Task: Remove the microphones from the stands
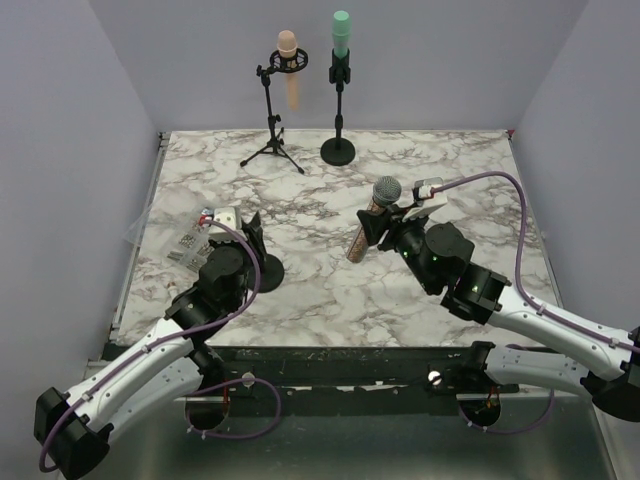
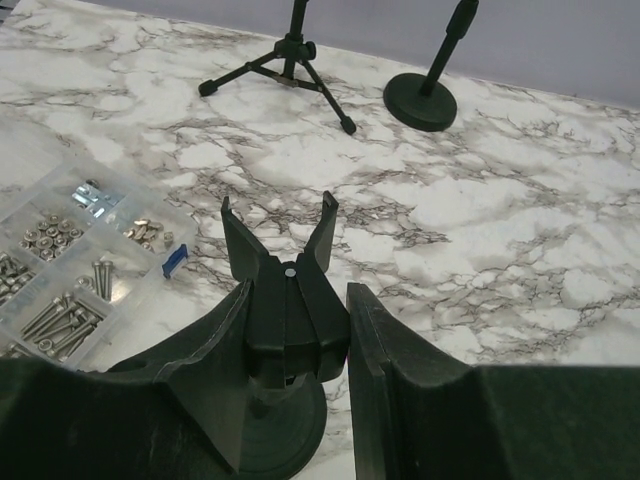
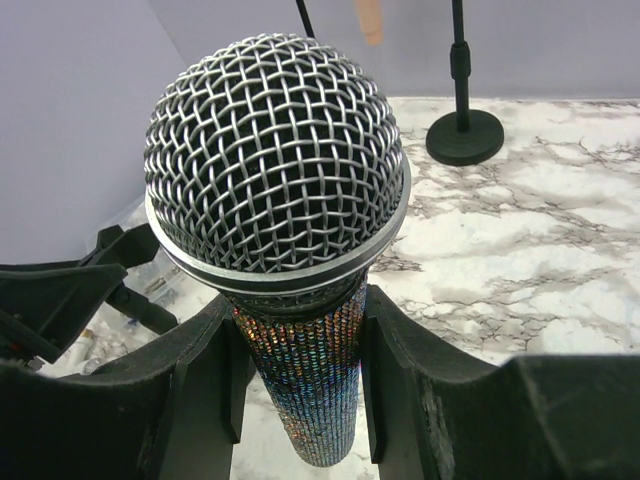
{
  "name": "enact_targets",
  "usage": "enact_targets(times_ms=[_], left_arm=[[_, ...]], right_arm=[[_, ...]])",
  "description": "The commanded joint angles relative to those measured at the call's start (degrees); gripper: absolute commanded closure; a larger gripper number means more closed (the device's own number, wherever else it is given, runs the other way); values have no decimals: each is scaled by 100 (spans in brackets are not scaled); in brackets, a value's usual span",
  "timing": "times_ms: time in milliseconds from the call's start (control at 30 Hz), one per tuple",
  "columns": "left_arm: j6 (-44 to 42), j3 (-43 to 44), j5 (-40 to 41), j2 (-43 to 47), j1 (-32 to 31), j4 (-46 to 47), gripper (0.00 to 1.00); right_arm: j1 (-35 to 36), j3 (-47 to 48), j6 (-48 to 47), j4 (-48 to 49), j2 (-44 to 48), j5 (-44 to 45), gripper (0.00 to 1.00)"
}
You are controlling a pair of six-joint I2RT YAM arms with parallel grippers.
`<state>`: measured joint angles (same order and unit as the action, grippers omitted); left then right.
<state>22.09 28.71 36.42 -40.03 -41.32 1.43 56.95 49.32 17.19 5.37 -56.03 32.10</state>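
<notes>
The microphone [image 1: 385,192] has a silver mesh head and a glittery sequin body. My right gripper [image 1: 385,222] is shut on that body just under the head, holding it tilted above the table's middle, apart from the stand. In the right wrist view the microphone [image 3: 275,160] fills the frame and my right gripper [image 3: 300,330] clamps its body on both sides. The small black stand [image 1: 268,272] has a round base on the table. My left gripper [image 2: 300,290] is shut on the stand's empty forked clip [image 2: 285,270]; its base [image 2: 290,430] shows below.
A clear parts box [image 1: 185,240] of screws and nuts lies at the left edge, also in the left wrist view [image 2: 70,250]. At the back stand a tripod stand [image 1: 273,150] with a peach microphone [image 1: 289,65] and a round-base stand [image 1: 338,150] with a green microphone [image 1: 341,35].
</notes>
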Motion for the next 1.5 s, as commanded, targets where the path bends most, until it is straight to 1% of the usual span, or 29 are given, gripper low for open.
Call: enact_targets(times_ms=[0,33,67,100,133,167,233,300,367,433,467,667,900,1033,1167,1233,1300,1400,1467], left_arm=[[320,-166,-188,-70,-47,-1124,96],[322,-121,-185,-39,-47,-1147,91],[323,-89,-208,-9,-48,-1185,83],[316,-19,-229,24,-43,-1227,70],[314,33,-252,59,-44,-1264,59],[313,105,-267,82,-47,-1316,46],[307,261,-300,133,-43,-1422,28],[285,448,-336,184,-47,-1524,17],[187,662,-499,238,-44,-1591,9],[60,880,-732,310,-44,-1609,3],[-7,989,-848,335,-43,-1608,2],[-316,1633,-1140,506,-38,-1776,2],[-1043,2340,-1269,644,-35,-1762,2],[-1550,2804,-1278,474,-36,-1557,2],[-2135,3008,-1231,190,-34,-1116,2],[-2451,3001,-1188,54,-38,-922,2],[-2636,2920,-1154,-66,-38,-778,2],[-2833,2643,-1081,-134,-37,-552,2],[-3008,2396,-1015,-114,-36,-336,2]], right_arm=[[18,-75,81,0,106,121,99],[18,-89,83,-3,106,121,99],[20,-89,75,-2,112,122,99],[20,-98,78,-8,114,121,99],[22,-102,87,-19,110,121,99],[14,-110,99,-25,110,124,99],[23,-129,108,-35,110,130,99],[25,-140,116,-60,117,137,99],[18,-142,132,-87,110,135,99],[18,-153,152,-117,116,139,99],[19,-163,152,-132,117,140,99],[18,-238,284,-275,76,119,99],[19,-396,486,-469,-58,106,99],[15,-520,707,-528,-204,242,99],[-81,-643,1022,-503,-395,367,99],[-276,-630,1213,-476,-558,224,99],[-622,-552,1388,-495,-783,-138,99],[-1377,-172,1616,-837,-1291,-723,99],[-1875,262,1615,-1146,-1759,-1139,99]])
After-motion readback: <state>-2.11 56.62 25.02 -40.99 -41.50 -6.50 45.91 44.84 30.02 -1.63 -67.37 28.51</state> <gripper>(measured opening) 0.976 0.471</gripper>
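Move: My left fingers are shut on the stand's clip; its round base is straight below them, about 13 cm down on the table. The box of screws lies about 9 cm farther out and 17 cm to the left of this hand, at table height. The microphone in my right hand is about 25 cm to the right of my left hand, roughly level fore and aft and 8 cm higher. Below my right hand is open table, some 22 cm down, with the stand's base about 26 cm to its left. I spread my left fingers wide to let go of the stand's clip, easing back and dipping a touch, then lift clear about 20 cm, fingers tilting up nearly 20 degrees, drifting back and finally a little forward above the stand. My right hand keeps its grip on the microphone and sinks about 13 cm towards the open table, slowly at first, then faster, swinging forward and slightly right at the end as it tips downward. ##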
